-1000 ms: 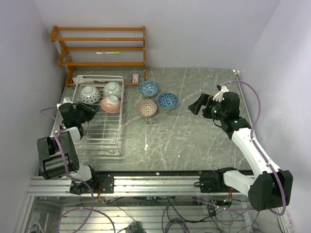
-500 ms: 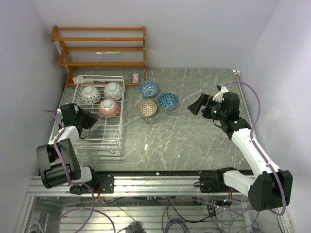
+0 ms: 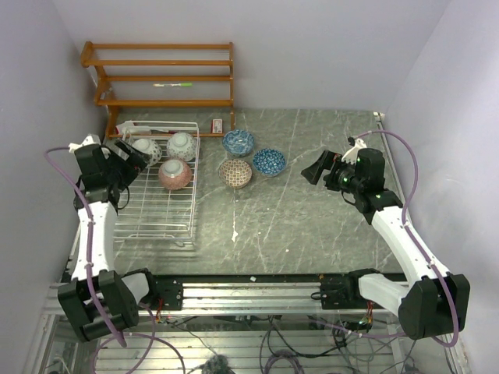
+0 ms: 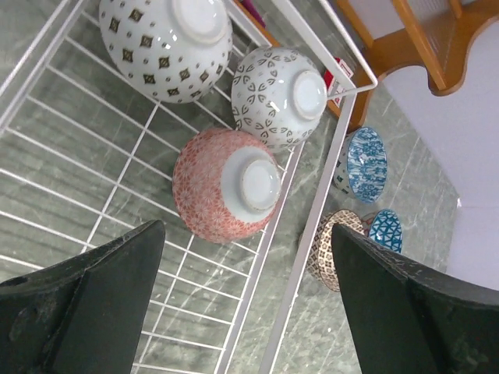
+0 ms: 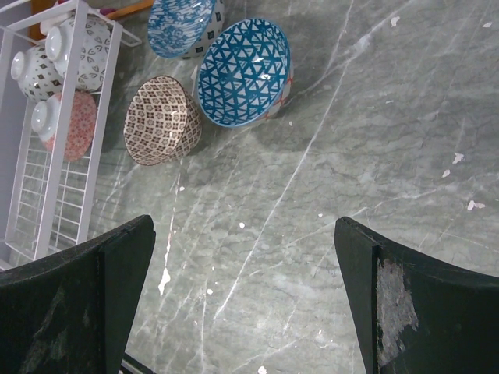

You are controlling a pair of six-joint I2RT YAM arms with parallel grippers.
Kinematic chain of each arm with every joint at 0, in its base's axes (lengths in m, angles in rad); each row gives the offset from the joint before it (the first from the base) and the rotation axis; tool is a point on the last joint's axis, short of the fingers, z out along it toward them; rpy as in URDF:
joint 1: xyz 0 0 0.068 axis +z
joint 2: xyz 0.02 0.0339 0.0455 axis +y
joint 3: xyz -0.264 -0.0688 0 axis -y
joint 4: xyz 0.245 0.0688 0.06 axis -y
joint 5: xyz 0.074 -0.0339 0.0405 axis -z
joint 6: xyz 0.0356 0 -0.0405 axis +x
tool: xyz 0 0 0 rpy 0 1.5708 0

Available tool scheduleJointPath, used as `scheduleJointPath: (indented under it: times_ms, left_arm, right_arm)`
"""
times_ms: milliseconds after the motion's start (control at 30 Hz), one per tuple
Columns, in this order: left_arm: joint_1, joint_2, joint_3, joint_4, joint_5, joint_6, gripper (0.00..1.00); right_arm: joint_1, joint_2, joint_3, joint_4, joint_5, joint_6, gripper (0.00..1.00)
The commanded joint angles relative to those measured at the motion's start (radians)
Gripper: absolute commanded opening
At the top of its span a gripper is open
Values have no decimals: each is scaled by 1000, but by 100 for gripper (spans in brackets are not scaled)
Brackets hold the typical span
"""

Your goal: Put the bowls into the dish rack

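Note:
The white wire dish rack stands at the left. It holds three upside-down bowls: a dark-diamond one, a grey-patterned one and a pink one. Two blue bowls and a brownish bowl sit on the table to the right of the rack. My left gripper is open and empty, raised over the rack's back left; its view shows the pink bowl and the rack rim. My right gripper is open and empty above the table, right of the blue bowl and the brownish bowl.
An orange-brown wooden shelf unit stands against the back wall behind the rack. A small red box lies by its foot. Walls close in on both sides. The grey marble table spreads in front of the bowls.
My left arm has risen and swung from the rack's near left side to its back left, away from the pink bowl. The right arm has not moved.

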State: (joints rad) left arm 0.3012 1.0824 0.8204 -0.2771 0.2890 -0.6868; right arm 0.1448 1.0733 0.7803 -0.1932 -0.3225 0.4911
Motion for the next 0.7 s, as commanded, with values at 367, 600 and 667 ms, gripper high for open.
scheduleJointPath:
  times_ms: [367,600,667]
  left_arm:
    - [-383,208,309,-224,-472,275,100]
    - [-457,326,363,-217,-567,276,96]
    - [-464,348,371,-224,-593,277,93]
  right_arm:
    - [-7,31,6,17,-7,1,100]
    - [-8,45,-7,28,-11,-5,100]
    - [-7,49,-12,38,-20,-5,100]
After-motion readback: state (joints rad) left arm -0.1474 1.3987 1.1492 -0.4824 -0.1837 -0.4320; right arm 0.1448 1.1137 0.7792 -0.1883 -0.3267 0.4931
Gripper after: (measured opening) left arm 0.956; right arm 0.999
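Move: The pink bowl, upside down in the dish rack, lies about 8 cm to the right of my empty left hand, 3 cm ahead and some 13 cm below. The diamond bowl is about 10 cm ahead and 1 cm left; the triangle bowl is 12 cm ahead and 10 cm right. The brown bowl stands on the table 6 cm ahead and 24 cm right. From my right hand the pink bowl is 38 cm left and 2 cm ahead. With the fingers staying wide open and empty, I swing my left hand about 7 cm to the right and 4 to 5 cm forward, in over the pink bowl. I rise slightly first, then start to sink, rolling the hand some 30 degrees left side up while the fingertips tip a little farther down. I touch nothing. ##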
